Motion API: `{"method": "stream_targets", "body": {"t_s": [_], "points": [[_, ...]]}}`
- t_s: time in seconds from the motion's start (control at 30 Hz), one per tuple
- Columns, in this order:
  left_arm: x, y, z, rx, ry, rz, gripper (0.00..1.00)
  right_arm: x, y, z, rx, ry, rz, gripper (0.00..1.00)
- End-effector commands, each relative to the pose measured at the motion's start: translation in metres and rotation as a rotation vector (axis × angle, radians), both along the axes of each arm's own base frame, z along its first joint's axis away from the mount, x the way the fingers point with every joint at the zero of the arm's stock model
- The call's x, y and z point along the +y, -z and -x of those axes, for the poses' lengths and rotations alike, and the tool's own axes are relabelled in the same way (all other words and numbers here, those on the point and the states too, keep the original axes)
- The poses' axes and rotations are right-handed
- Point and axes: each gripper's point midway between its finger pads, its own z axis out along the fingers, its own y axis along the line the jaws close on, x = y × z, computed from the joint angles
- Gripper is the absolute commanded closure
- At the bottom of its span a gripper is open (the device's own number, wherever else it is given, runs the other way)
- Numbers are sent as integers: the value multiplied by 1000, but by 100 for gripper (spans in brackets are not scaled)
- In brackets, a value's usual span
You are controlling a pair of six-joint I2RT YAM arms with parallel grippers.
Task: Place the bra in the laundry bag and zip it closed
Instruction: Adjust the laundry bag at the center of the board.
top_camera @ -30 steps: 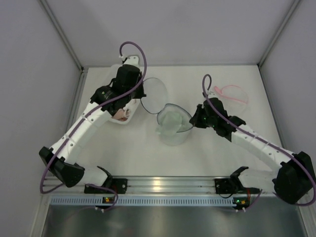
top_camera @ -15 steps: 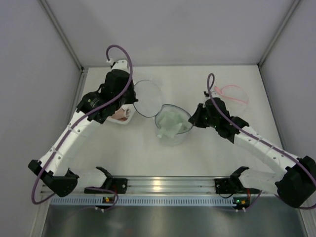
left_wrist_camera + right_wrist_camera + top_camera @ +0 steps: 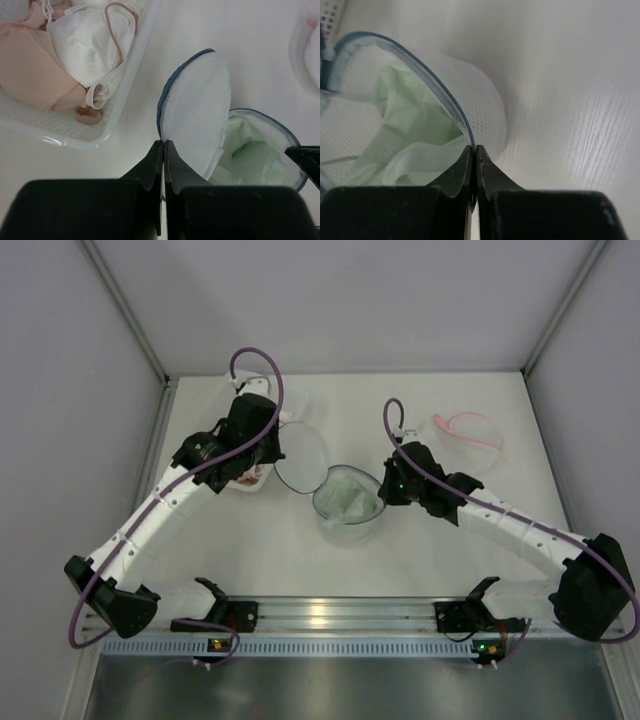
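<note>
The round white mesh laundry bag (image 3: 348, 504) with a blue zipper rim stands open mid-table, its lid flap (image 3: 300, 458) hanging off to the left. A pale green bra (image 3: 352, 498) lies inside it. My left gripper (image 3: 163, 142) is shut on the lid's (image 3: 197, 102) blue edge. My right gripper (image 3: 474, 146) is shut on the bag's right rim, beside the mesh wall (image 3: 482, 102). The green bra (image 3: 415, 125) fills the inside of the bag. From above, the left gripper (image 3: 276, 454) sits left of the bag and the right gripper (image 3: 385, 486) at its right.
A white plastic tray (image 3: 75, 142) left of the bag holds a pink bra (image 3: 30, 70) and a white bra (image 3: 85, 40). A second mesh bag with a pink rim (image 3: 470, 432) lies at the back right. White walls close in the sides and back.
The left gripper has shifted a little toward the front and down, bringing the lid nearer to the bag's mouth. The right gripper has shifted slightly left, still holding the rim.
</note>
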Motion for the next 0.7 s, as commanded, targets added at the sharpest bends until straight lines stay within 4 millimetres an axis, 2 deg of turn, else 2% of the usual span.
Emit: {"method": "stream_targets", "body": {"t_s": [0.0,0.03,0.1,0.13,0.17,0.23,0.27,0.3,0.33,0.4,0.43,0.47,0.57,0.6,0.63,0.67], "points": [[-13,-22,-7,-74,20,77,100,6,-56,-15,-121,-21,-31,99],[-14,-29,-7,-85,23,84,100,6,-60,-12,-102,-29,-23,100],[-16,-60,0,-143,50,143,100,13,-74,-6,-84,-56,-77,100],[-13,-70,1,-169,41,155,100,12,-69,2,-91,-60,-103,100],[-6,-73,1,-188,19,139,100,16,-71,-9,-153,-21,-157,100],[4,-62,-4,-177,-10,59,100,14,-38,-5,-58,-35,-163,100],[-1,-57,-3,-149,10,57,100,3,-32,-3,-4,-15,-124,100],[-4,-64,0,-154,29,82,100,2,-40,-5,-14,-14,-119,100],[-3,-69,3,-168,33,91,100,4,-56,-4,-86,-8,-101,100],[17,-88,3,-235,-34,65,100,7,-61,-4,-152,-10,-119,100],[22,-94,4,-254,-43,51,100,1,-56,-6,-134,5,-106,100],[28,-111,6,-292,-59,62,100,3,-59,-2,-88,-14,-137,100],[41,-124,5,-346,-116,49,100,2,-90,-13,-183,17,-254,100],[34,-122,0,-339,-91,48,100,7,-96,-19,-229,15,-296,100],[22,-117,-5,-317,-49,48,100,13,-95,-26,-219,-3,-287,100],[7,-109,-13,-283,-4,43,100,11,-91,-28,-178,-2,-240,100]]}}
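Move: The laundry bag's open pouch, with the bra inside, hangs between the hands. Its middle lies about 8 cm left of the right hand, 1 cm ahead and 5 cm below; from the left hand it is some 15 cm right, 3 cm back and 18 cm down. The raised lid's middle is 5 cm right of the left hand, 1 cm ahead and 5 cm lower. The white basket sits roughly 17 cm ahead of that hand, 9 cm left, 25 cm down. Still pinching the lid's edge, the left hand draws it up about 9 cm, slowly and then faster, ending slightly left while its fingers tip upward some 15 degrees. The right hand keeps its pinch on the pouch rim and jerks up about 5 cm, sags a little, then climbs again to about 6 cm, tilting up and rolling left side high. ##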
